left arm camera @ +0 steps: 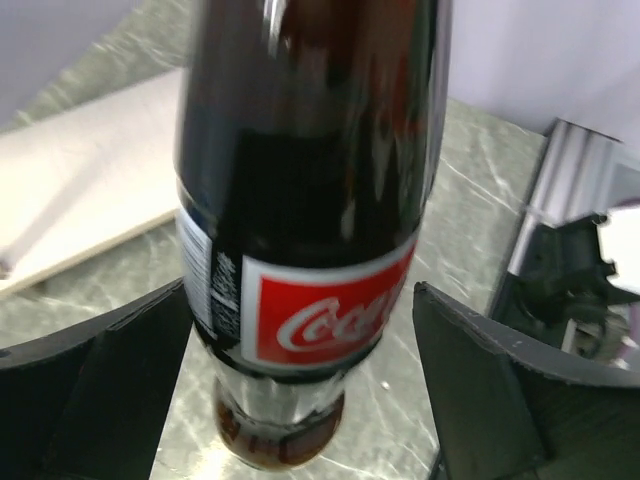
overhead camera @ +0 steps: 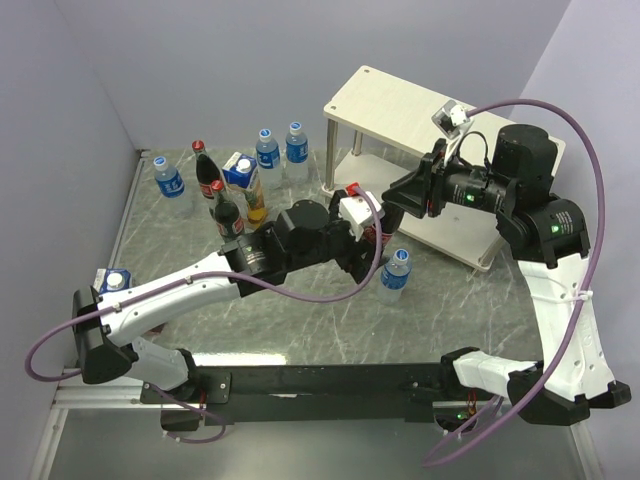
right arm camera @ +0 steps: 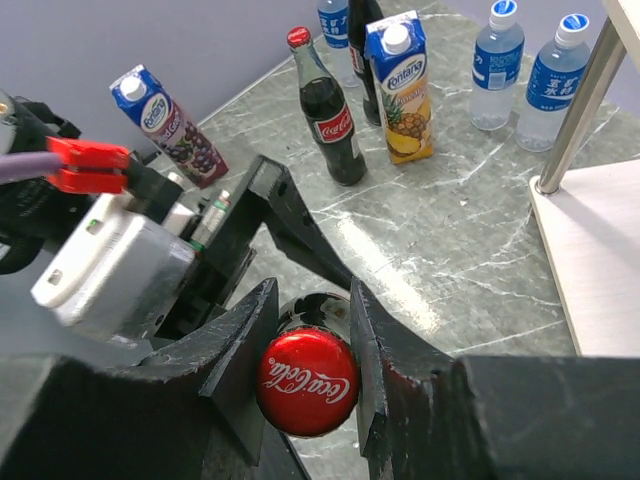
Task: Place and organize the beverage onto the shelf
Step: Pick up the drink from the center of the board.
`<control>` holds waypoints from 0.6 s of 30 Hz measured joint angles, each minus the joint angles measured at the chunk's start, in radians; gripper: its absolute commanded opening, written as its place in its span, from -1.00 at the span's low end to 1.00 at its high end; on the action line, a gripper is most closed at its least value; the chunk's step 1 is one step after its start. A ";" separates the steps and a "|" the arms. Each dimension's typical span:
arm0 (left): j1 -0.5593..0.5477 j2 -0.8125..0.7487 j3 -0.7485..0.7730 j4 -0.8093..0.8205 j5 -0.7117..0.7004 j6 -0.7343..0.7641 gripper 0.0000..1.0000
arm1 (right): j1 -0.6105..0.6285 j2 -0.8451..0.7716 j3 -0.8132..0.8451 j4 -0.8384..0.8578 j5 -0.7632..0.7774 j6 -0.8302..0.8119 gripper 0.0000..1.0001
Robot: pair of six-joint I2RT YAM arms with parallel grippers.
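Observation:
My right gripper is shut on the neck of a dark cola bottle, just under its red cap. The same cola bottle fills the left wrist view, upright above the marble table. My left gripper stands open around its labelled body, with a clear gap on the right side. From above, both grippers meet in front of the shelf, left gripper below right gripper, and they hide the bottle. The shelf's lower board lies just right of it.
Two cola bottles, a pineapple carton and three water bottles stand at the back left. One water bottle stands near the left gripper. A second carton lies by the left arm.

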 measured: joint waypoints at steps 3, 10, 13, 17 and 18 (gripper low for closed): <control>-0.009 0.013 0.034 -0.005 -0.050 0.024 0.79 | 0.000 0.000 -0.005 0.001 0.002 0.000 -1.00; -0.036 0.058 0.106 -0.065 -0.160 0.079 0.51 | 0.000 0.000 -0.007 0.008 0.020 -0.009 -1.00; -0.051 0.086 0.135 -0.092 -0.192 0.095 0.40 | 0.000 0.000 -0.008 0.008 0.027 -0.010 -1.00; -0.064 0.108 0.151 -0.116 -0.216 0.106 0.01 | 0.000 0.000 -0.010 0.006 0.036 -0.014 -1.00; -0.064 0.111 0.155 -0.122 -0.220 0.108 -0.11 | 0.000 0.000 -0.011 0.005 0.037 -0.014 -1.00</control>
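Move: The drink, a cola bottle, hangs by its neck from the right gripper, its body just beyond the open left fingers: middle about 2 cm ahead, 2 cm to the right and 3 cm above the left hand. From the right hand, the drink's middle is some 8 cm below, 3 cm left and 2 cm back. A water bottle stands about 7 cm right, 3 cm back and 12 cm below the left hand. Bring the left gripper about 2 cm forward, lifting it slightly and then easing it back down, so the drink's body comes deeper between its fingers. Tip those fingers down and turn them counter-clockwise, each by under 10 degrees, while closing from nearly wide open to about two-thirds, until the pads take the bottle's sides near the label. Keep the right gripper almost still, holding the neck. ##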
